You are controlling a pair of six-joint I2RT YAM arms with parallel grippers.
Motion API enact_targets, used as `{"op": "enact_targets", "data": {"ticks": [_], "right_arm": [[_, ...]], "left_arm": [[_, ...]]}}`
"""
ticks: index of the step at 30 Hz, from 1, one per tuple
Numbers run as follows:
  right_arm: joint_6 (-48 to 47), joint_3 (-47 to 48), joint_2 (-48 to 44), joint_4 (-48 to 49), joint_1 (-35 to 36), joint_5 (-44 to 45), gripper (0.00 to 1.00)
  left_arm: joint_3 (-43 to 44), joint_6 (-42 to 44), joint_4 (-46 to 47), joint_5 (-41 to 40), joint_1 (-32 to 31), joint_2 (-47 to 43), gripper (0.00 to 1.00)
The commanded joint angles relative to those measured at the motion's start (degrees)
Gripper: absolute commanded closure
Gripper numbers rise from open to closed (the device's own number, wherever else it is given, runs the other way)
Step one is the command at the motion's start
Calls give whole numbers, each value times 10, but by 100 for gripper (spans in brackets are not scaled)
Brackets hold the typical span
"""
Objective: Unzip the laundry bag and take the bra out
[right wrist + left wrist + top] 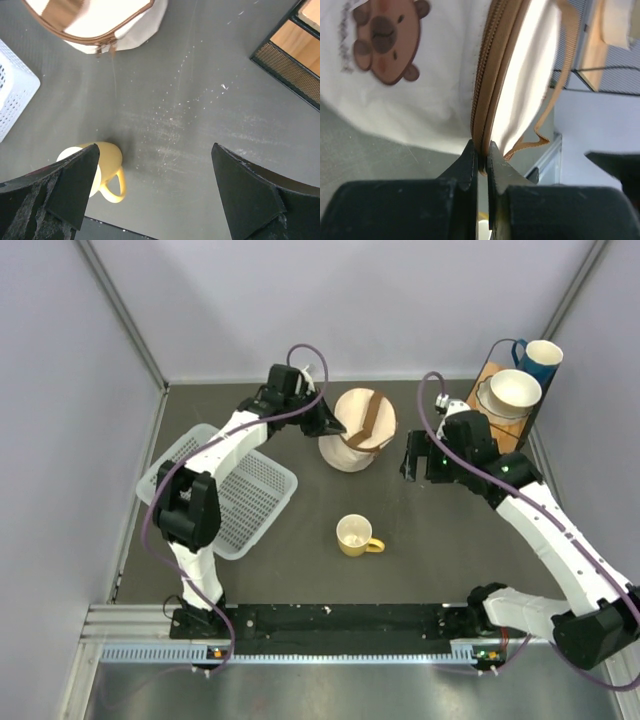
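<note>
The cream laundry bag (357, 430) with brown strap and trim stands at the back middle of the table, its lid zipped shut. My left gripper (330, 425) is at its left side and is shut on the brown zip trim (482, 100); the jaws pinch the seam at the gripper's tips (482, 156). The bag's wall has a brown bear print (385, 37). My right gripper (410, 465) is open and empty to the right of the bag, above bare table (155, 147). The bag (115, 20) and its zip pull (111, 48) show in the right wrist view. The bra is hidden.
A white plastic lattice basket (235, 495) lies left of the bag, its corner in the right wrist view (12, 95). A yellow mug (355, 535) stands in front of the bag (100, 165). A rack (500, 425) with bowls and a blue mug is at the back right.
</note>
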Motion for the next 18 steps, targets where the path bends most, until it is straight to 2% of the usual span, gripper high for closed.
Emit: {"op": "enact_targets", "data": {"ticks": [1,9,18], "right_arm": [[2,49,27,10,-31,-66,4],[89,31,59,116,-31,-154,1],[181,11,68,203,-31,-136,1]], "left_arm": [[65,111,-28,197,39,-1,100],[65,137,-34,277,50,-43,100],[22,66,55,365,63,-84,100]]}}
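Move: My right hand, empty and open, is after the zipper pull on the bag's near rim, about 9 cm ahead, 10 cm to the left and 5 cm below. From that hand the yellow mug stands level with it, some 12 cm left and 18 cm down, and the wooden rack roughly 17 cm ahead, 17 cm right and 8 cm lower. My left hand already pinches the laundry bag's rim; from it the pull lies about 4 cm back, 7 cm right, nearly at its height. With my left fingers still shut on the rim, I lift the laundry bag's edge about 6.5 cm and draw it back some 4.5 cm, turning that hand clockwise. Meanwhile I bring my right hand left and forward towards the zipper pull, rising a little late on and rolling its left side up about 20 degrees, fingers wide open and not yet on the pull. ##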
